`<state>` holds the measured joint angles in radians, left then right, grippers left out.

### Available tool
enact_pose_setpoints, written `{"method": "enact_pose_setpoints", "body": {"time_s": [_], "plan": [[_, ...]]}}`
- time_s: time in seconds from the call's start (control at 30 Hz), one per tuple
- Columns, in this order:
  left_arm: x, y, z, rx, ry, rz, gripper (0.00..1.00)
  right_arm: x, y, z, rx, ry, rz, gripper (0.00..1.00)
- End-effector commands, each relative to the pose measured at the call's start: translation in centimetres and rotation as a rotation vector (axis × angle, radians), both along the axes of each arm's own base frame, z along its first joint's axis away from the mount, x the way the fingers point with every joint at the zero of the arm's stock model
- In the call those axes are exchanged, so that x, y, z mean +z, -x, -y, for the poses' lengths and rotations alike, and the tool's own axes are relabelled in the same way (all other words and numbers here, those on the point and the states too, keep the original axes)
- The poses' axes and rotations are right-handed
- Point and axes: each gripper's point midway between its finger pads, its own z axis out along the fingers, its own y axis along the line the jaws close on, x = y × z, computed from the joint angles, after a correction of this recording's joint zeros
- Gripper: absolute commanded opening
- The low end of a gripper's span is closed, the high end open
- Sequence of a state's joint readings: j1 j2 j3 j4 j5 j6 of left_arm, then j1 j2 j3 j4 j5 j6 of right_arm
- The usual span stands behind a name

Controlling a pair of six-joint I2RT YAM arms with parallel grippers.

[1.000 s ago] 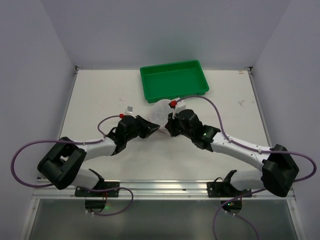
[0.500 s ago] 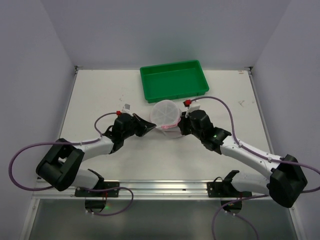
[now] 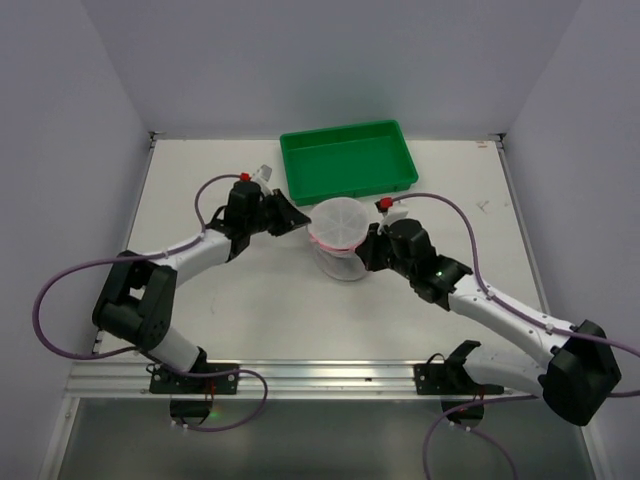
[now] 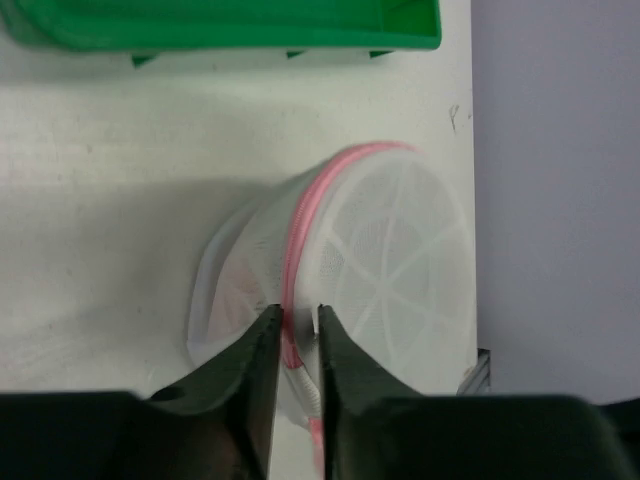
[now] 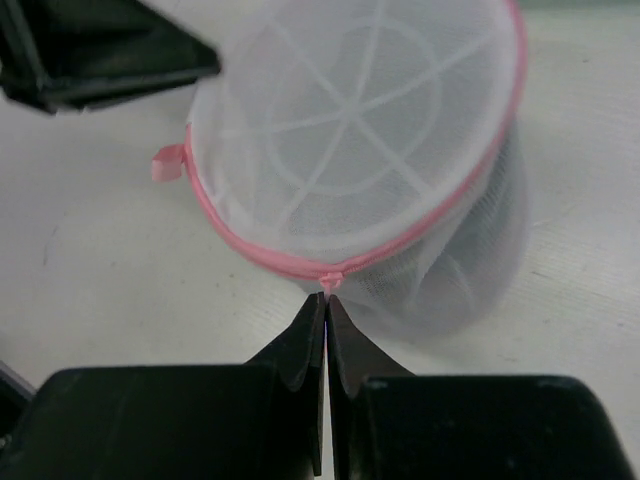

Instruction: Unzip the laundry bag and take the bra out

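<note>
The laundry bag is a round white mesh pouch with pink trim, held up between both grippers as a short drum above the table. My left gripper grips its left side; in the left wrist view the gripper is shut on the pink trim and white zipper edge of the bag. My right gripper is on the bag's right side. In the right wrist view it is shut on a small pink tab at the trim of the bag. The bra is hidden inside the mesh.
A green rectangular tray stands just behind the bag, its wall close in the left wrist view. A pink loop sticks out from the bag's trim. Grey walls enclose the table on the left, right and back.
Both arms have spread apart, the left toward the back left and the right to the right. The bag has come up from a squashed heap into an upright drum. The left gripper has closed on the trim.
</note>
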<state>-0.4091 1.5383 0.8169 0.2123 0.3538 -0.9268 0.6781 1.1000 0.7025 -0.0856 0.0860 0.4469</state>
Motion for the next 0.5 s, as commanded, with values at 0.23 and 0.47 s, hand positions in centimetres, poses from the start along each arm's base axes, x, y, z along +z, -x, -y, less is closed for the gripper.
{"method": "enact_pose_setpoints", "body": {"time_s": [0.23, 0.47], "plan": [[4.8, -1.2, -1.5, 0.089, 0.001, 0.037, 0.95, 3.4, -0.5, -7.7, 0.029, -0.219, 0.007, 0.00], [3.0, 3.7, -3.0, 0.128, 0.050, -0.041, 0.97, 2.5, -1.0, -9.6, 0.059, -0.224, -0.006, 0.00]]}}
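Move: The laundry bag hangs between the hands. Its middle is about 7 cm to the left hand's right, 3 cm back and slightly below. From the right hand, whose shut fingers already pinch the small pink zip pull at the bag's near-right edge, that middle is some 6 cm left, 4 cm ahead and slightly below. The green basket's middle lies about 14 cm ahead of the left hand, 10 cm right and 6 cm lower. Leftward by nearly 8 cm goes the right hand, first drawing back about 2 cm and then returning forward, its shut fingers keeping the zip pull. The left hand opens wide, letting go of the bag's edge as it rises and reaches forward about 3 cm, then swings back some 5 cm and a little left, away from the bag and still raised. ##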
